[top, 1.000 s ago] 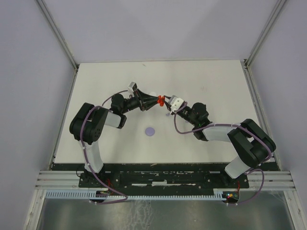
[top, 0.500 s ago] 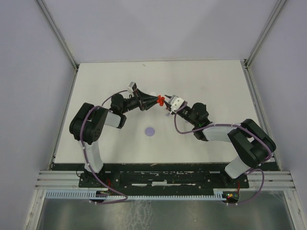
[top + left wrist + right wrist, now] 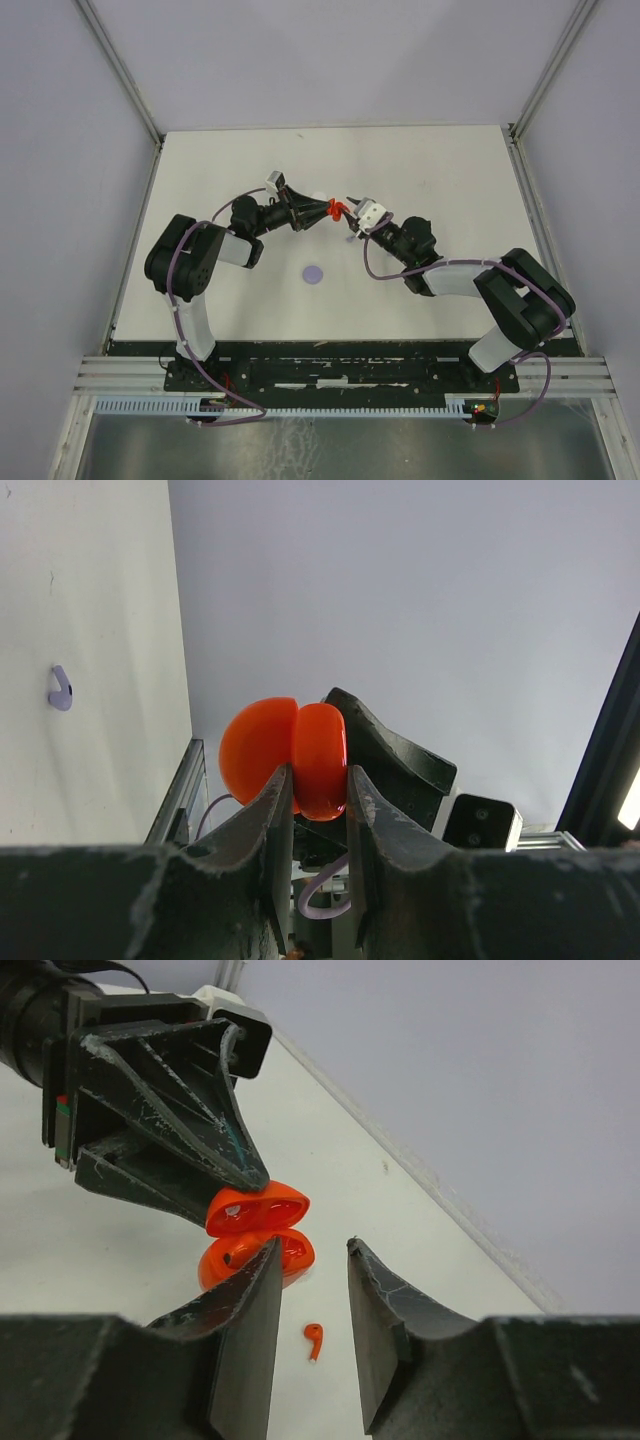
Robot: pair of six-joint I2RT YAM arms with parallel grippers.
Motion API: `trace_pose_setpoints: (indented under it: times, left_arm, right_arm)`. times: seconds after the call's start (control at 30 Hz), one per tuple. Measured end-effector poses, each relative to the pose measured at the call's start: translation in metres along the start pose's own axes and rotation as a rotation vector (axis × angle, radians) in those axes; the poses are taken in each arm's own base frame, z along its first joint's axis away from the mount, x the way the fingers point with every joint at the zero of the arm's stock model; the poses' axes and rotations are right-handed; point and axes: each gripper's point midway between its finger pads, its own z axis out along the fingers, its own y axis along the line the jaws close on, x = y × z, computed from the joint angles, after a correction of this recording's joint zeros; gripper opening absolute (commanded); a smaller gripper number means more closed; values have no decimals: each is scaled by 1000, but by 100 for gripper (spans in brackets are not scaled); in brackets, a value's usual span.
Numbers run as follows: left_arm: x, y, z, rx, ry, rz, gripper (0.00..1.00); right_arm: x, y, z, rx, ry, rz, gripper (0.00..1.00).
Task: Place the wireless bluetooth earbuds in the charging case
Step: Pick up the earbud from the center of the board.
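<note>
My left gripper [image 3: 320, 780] is shut on the orange-red charging case [image 3: 300, 755] and holds it above the table. In the right wrist view the case [image 3: 255, 1230] gapes open, and a red earbud [image 3: 237, 1251] seems to sit in its lower half. My right gripper [image 3: 313, 1260] is open just in front of the case with nothing between its fingers. Another red earbud [image 3: 314, 1339] lies on the table below it. A pale purple earbud [image 3: 61, 688] lies on the table in the left wrist view. From above, both grippers meet at the case [image 3: 336, 209].
A pale purple disc [image 3: 315, 273] lies on the white table [image 3: 450, 180] nearer the arm bases. A small white object [image 3: 318, 197] sits behind the left gripper. Grey walls and a metal frame [image 3: 530, 90] enclose the table.
My right gripper's jaws have spread apart beside the case. The left gripper and the case have stayed where they were.
</note>
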Motion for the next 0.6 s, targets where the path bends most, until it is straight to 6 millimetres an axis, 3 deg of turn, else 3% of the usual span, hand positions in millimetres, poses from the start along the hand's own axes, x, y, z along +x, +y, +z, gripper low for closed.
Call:
trace_pose_setpoints:
  times: [0.1, 0.2, 0.37, 0.6]
  left_arm:
    - [0, 0, 0, 1, -1, 1, 3]
    - [-2, -2, 0, 6, -9, 6, 3]
    - [-7, 1, -9, 0, -45, -2, 3]
    - [-16, -5, -23, 6, -110, 2, 3]
  right_arm:
    - [1, -9, -4, 68, 4, 39, 49]
    - [8, -28, -10, 195, 37, 91, 49]
    - [28, -58, -18, 363, 238, 210, 57]
    - [11, -107, 28, 408, 504, 404, 68]
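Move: The red earbud left on the board is about 11 cm ahead of the right hand, hardly to either side, and some 13 cm below it. The white case lies 5 cm beyond that earbud and 6 cm to its left, and a purple earbud 8 cm nearer than it and 2 cm to its right. The open red case, in the left hand, is about 4 cm left and 1 cm ahead of the right fingertips. From the left hand the red earbud is 11 cm ahead, 4 cm right, 13 cm below. The empty right hand backs out to the right from the red case by about 6 cm, then sweeps forward some 9 cm in all and rises about 4 cm, drifting slightly back left at the end, while it turns some 30 degrees clockwise, tips its fingers down towards the board and opens them clearly wider. Meanwhile the left hand keeps its hold on the red case and draws it about 3 cm to the left, turning slightly counter-clockwise. ##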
